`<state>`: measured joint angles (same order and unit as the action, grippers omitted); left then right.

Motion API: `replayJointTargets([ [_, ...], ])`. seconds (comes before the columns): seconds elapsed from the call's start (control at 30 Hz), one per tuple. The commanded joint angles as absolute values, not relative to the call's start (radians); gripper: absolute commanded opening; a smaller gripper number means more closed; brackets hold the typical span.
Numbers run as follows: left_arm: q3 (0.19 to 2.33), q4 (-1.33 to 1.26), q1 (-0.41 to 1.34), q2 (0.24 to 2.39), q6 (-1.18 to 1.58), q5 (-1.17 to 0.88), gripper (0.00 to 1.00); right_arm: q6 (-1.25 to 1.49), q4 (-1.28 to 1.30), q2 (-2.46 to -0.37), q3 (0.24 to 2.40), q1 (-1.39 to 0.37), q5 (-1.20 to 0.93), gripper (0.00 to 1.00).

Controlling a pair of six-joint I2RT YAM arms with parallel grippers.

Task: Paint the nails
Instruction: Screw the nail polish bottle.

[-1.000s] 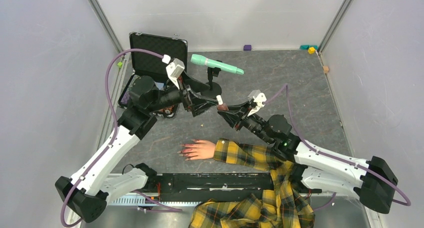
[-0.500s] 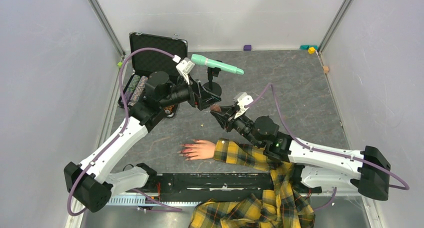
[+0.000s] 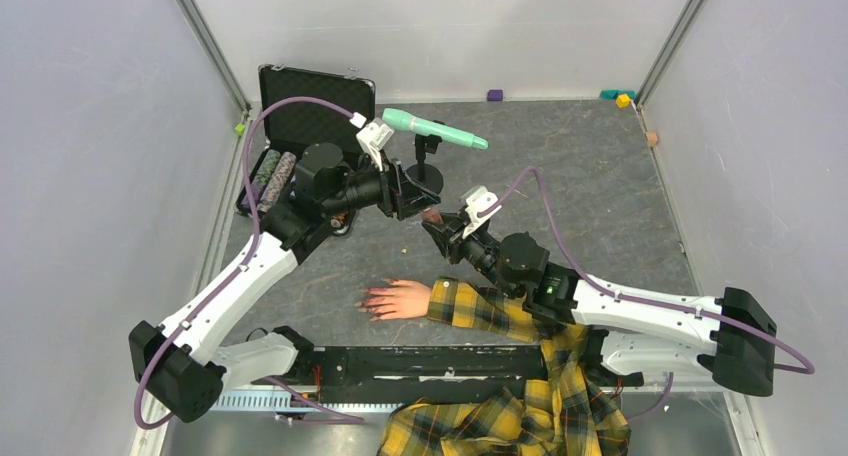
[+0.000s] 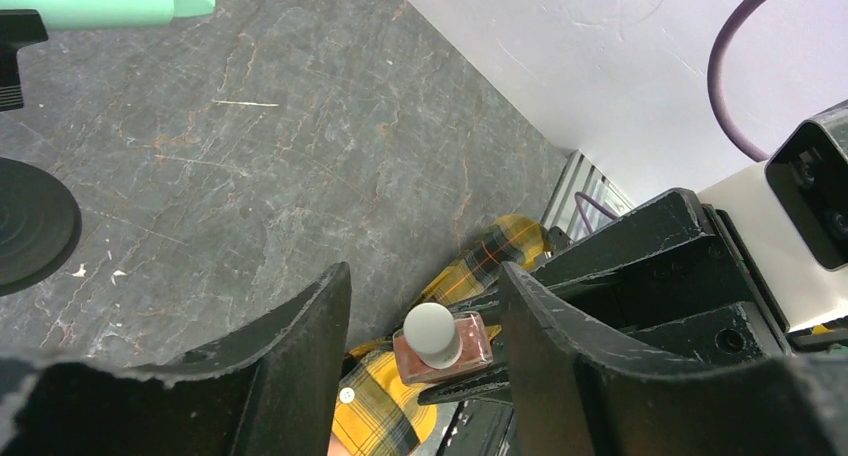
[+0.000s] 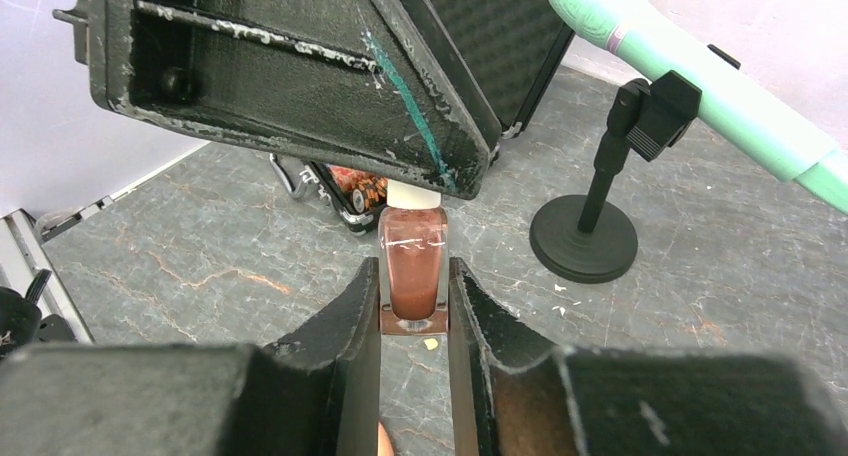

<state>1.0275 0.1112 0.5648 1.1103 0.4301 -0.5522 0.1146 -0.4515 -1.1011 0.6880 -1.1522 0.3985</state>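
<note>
The pale mannequin hand (image 3: 402, 298) lies flat near the front, its yellow plaid sleeve (image 3: 485, 311) running right. Its red-pink nails (image 3: 368, 301) point left. Above the table, my right gripper (image 5: 414, 276) is shut on the lower body of a small brownish polish bottle (image 5: 413, 261), holding it upright. My left gripper (image 4: 425, 276) is open; its jaws stand on either side of the bottle's white cap (image 4: 431, 333) with a gap on both sides. From above, the two grippers meet at the bottle (image 3: 433, 216), behind the hand.
A mint-green device (image 3: 435, 128) sits on a black stand with a round base (image 3: 430, 183) just behind the grippers. An open black case (image 3: 310, 116) stands at the back left. Small coloured blocks (image 3: 622, 98) lie along the back wall.
My left gripper has swung right onto the bottle's cap and its jaws have narrowed. My right gripper has carried the bottle a little left toward it.
</note>
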Motion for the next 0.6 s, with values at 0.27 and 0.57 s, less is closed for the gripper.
replayJointTargets([
  [0.27, 1.075, 0.100, 0.599, 1.129, 0.427, -0.589, 0.34, 0.096, -0.476, -1.102, 0.742, -1.165, 0.465, 0.00],
  [0.57, 1.080, 0.091, 0.618, 1.120, 0.401, -0.638, 0.02, 0.100, -0.502, -1.066, 0.709, -1.164, 0.465, 0.00],
])
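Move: The white cap of the nail polish bottle stands between the left hand's open fingers, about 1 cm back and 1 cm right of their midpoint, level with it. The bottle body hangs some 3 cm below, 2 cm back and 1 cm right; the microphone stand's base is roughly 18 cm ahead, 1 cm left and 27 cm down, the mannequin hand 10 cm back, 8 cm left and 25 cm down. From the right hand, already pinching the bottle, the cap is about 3 cm up, 1 cm ahead and 1 cm left. Creeping rightward and slightly back, roughly 1.5 cm in all, the left hand advances its fingertips around the white cap while closing them steadily from well open until they pinch it from both sides; the wrist barely turns. The right hand keeps its pinch on the bottle body and eases about half a centimetre to the right. ##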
